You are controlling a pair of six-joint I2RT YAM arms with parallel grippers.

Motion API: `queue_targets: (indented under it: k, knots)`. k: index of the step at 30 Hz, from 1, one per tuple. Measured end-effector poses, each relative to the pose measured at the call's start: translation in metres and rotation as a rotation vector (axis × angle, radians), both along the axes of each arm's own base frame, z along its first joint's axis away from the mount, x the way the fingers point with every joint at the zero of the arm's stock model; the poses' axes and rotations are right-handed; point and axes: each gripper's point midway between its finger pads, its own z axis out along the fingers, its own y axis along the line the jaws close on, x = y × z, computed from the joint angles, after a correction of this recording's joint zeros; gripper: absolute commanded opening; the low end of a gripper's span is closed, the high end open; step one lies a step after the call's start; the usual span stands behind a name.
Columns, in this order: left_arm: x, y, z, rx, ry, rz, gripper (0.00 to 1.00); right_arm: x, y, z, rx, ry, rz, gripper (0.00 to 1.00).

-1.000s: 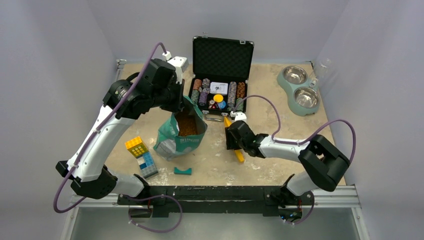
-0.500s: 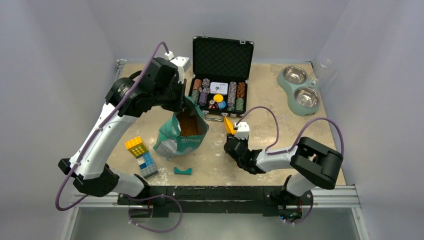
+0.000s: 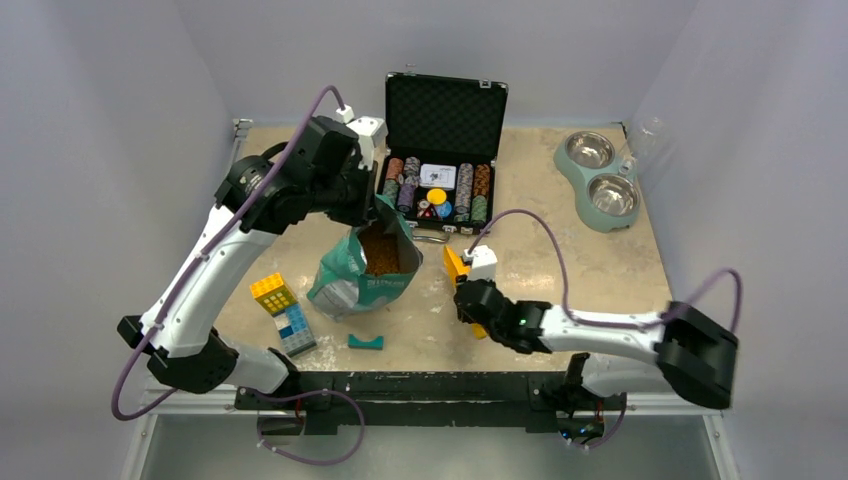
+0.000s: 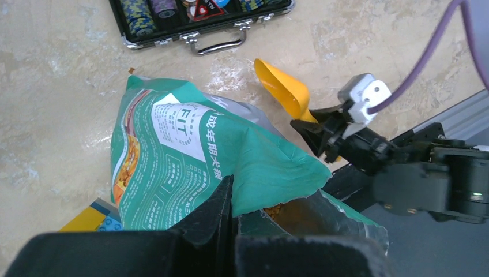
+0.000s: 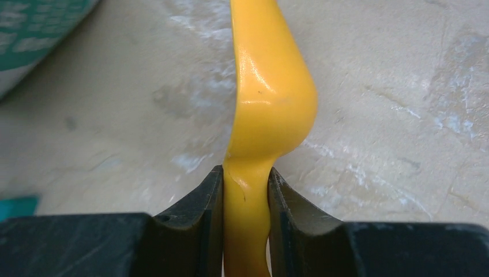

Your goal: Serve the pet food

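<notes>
The pet food is a brown mass of kibble inside an open teal-green bag standing mid-table. My left gripper is shut on the bag's upper rim; in the left wrist view its fingers pinch the torn edge of the bag, with kibble just inside. A yellow scoop lies right of the bag. My right gripper is shut on its handle; the right wrist view shows the scoop clamped between the jaws of that gripper.
A green double pet bowl with two steel dishes stands at the back right. An open black case of poker chips sits behind the bag. Toy blocks and a small teal piece lie near the front left.
My right gripper slid toward the near edge along the scoop's handle and closed on it, while its elbow swung out to the right. The left arm and bag stayed nearly still.
</notes>
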Motion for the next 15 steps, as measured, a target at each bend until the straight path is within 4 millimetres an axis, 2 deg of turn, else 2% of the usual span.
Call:
queue_targets:
  k: [2, 6, 7, 9, 11, 13, 15]
  knots:
    - [-0.002, -0.003, -0.001, -0.014, 0.001, -0.014, 0.00, -0.018, 0.003, 0.024, 0.067, 0.041, 0.084, 0.00]
    - [-0.006, -0.006, -0.002, -0.037, -0.005, -0.048, 0.00, -0.056, 0.009, 0.091, 0.236, 0.116, 0.248, 0.00]
    - [-0.007, -0.007, -0.002, -0.040, -0.006, -0.056, 0.00, -0.068, 0.010, 0.112, 0.257, 0.157, 0.299, 0.00]
    - [-0.008, -0.008, -0.002, -0.038, -0.011, -0.077, 0.00, -0.083, 0.009, 0.139, 0.256, 0.208, 0.352, 0.00]
    - [-0.009, -0.009, -0.002, -0.032, -0.015, -0.102, 0.00, -0.096, 0.004, 0.164, 0.234, 0.261, 0.387, 0.00]
    - [-0.008, -0.010, -0.003, -0.026, -0.017, -0.113, 0.00, -0.105, -0.009, 0.181, 0.212, 0.290, 0.396, 0.00]
    - [-0.007, -0.010, -0.005, -0.014, -0.019, -0.126, 0.00, -0.118, -0.030, 0.202, 0.195, 0.308, 0.401, 0.00]
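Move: The right hand already grips the yellow scoop low over the table. The pet food bag's open mouth is about 13 cm to its left, 4 cm back and 21 cm higher. The teal piece lies about 20 cm left and 8 cm back, on the table; the chip case about 22 cm ahead and 6 cm left. The left hand pinches the bag's rim, with the mouth's middle some 5 cm back, 2 cm right and 7 cm below it. Keeping its unchanged grip on the yellow scoop, the right hand swings it quickly up about 20 cm and back some 12 cm, roughly to the height of the bag's mouth, drifting slightly right at the end. The wrist turns some 20 degrees counter-clockwise, with some downward tip and roll, while the left hand stays pinched on the rim, almost in place. ##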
